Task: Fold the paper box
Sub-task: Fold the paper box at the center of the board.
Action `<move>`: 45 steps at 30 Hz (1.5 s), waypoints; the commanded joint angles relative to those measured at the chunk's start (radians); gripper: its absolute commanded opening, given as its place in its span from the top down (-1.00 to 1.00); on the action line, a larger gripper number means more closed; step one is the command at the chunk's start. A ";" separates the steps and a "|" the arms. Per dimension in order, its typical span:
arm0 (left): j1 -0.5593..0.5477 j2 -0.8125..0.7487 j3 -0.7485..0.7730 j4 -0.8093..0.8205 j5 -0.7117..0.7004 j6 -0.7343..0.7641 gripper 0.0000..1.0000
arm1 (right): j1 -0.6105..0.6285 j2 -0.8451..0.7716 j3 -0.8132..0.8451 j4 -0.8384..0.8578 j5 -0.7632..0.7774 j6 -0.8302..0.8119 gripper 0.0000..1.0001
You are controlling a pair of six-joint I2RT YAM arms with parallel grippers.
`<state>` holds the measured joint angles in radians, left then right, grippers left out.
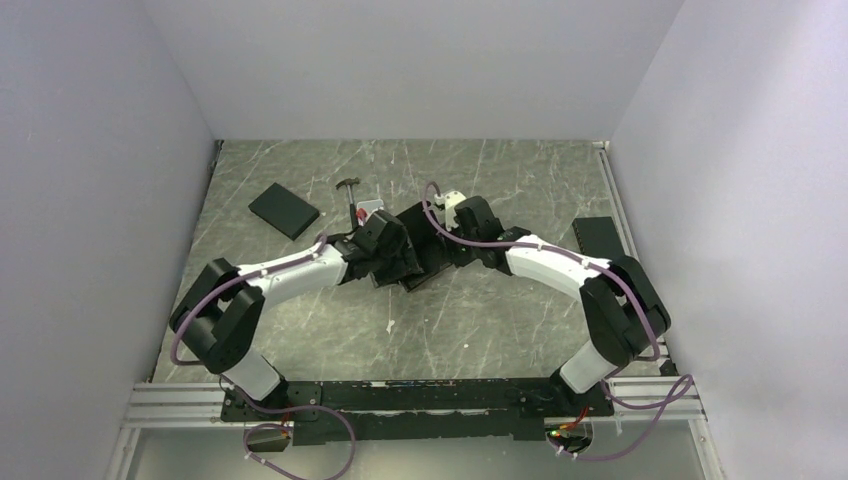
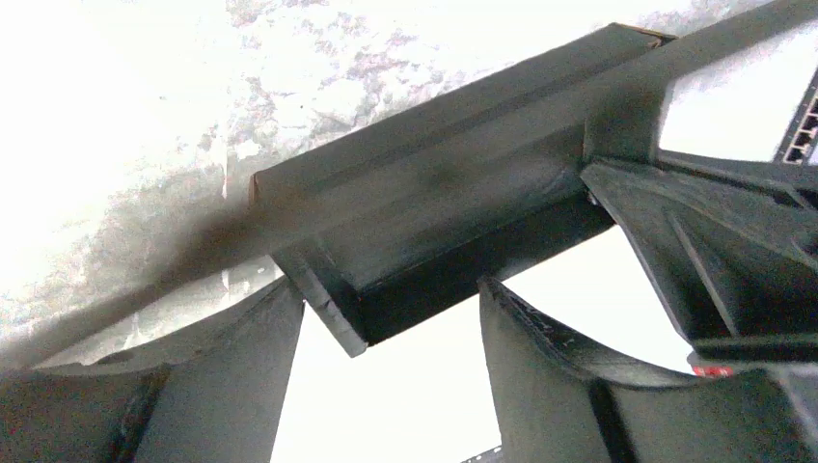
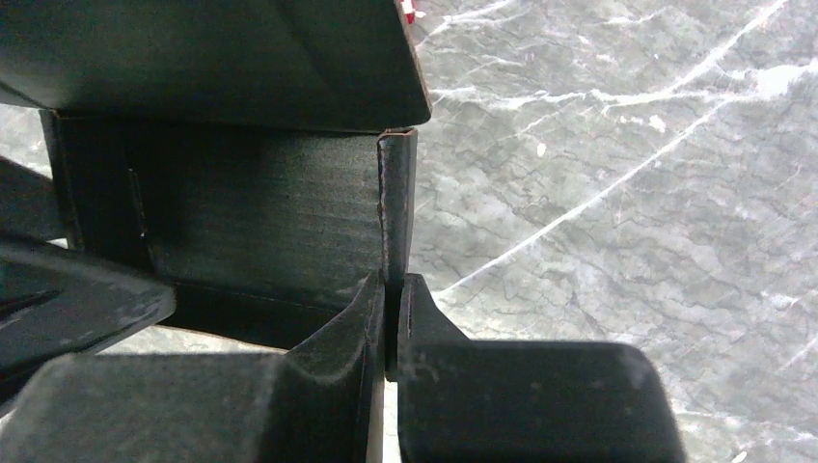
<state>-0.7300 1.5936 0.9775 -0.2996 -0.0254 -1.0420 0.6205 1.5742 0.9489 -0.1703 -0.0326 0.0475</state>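
The paper box [image 1: 428, 243] is matte black cardboard, partly folded, held up off the marble table [image 1: 480, 320] between the two arms. My left gripper [image 1: 392, 255] is at the box's left end. In the left wrist view its fingers [image 2: 231, 386] stand wide apart, and a folded corner of the box [image 2: 434, 222] sits just above the gap of the left gripper [image 2: 386, 289], untouched by either finger. My right gripper [image 1: 458, 216] is at the box's far right side. In the right wrist view the right gripper [image 3: 395, 289] is shut on the thin upright wall edge of the box [image 3: 241, 212].
A plain black slab [image 1: 283, 210] lies at the back left and another [image 1: 597, 235] by the right wall. A small silver-grey case [image 1: 370, 209] and a small dark-headed tool [image 1: 347, 186] lie just behind the left gripper. White walls enclose three sides.
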 commanded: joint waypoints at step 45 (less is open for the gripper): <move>0.351 -0.118 -0.057 0.231 0.427 0.512 -0.96 | -0.421 -0.006 0.080 -0.171 -0.454 -0.303 -0.19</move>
<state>-0.3824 1.3811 0.7872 -0.0360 0.3664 -0.5858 0.2523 1.6798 0.9985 -0.3248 -0.4145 -0.1688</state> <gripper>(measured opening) 0.985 0.573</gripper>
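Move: The paper box, lid raised, hangs by its far-right end wall in the right fingers; its tray's middle is about 4 cm left, 3 cm back and 3 cm below that hand. Its table spot is some 2 cm right, 2 cm back and 6 cm below the hand. The red card box lies roughly 8 cm left and 5 cm ahead, 7 cm lower. From the left hand the tray is about 4 cm right, level fore and aft, 3 cm below. The box's end wall stays pinched in the right fingers while that hand carries it some 7 cm right and 5 cm down to the table, tipping down about 15 degrees; then the fingers open and lift clear by about 2 cm. The left hand, already opening, widens fully and rises off the box, swings left away from it, then sinks a little and eases forward, its fingers tipped up some 20 degrees. ##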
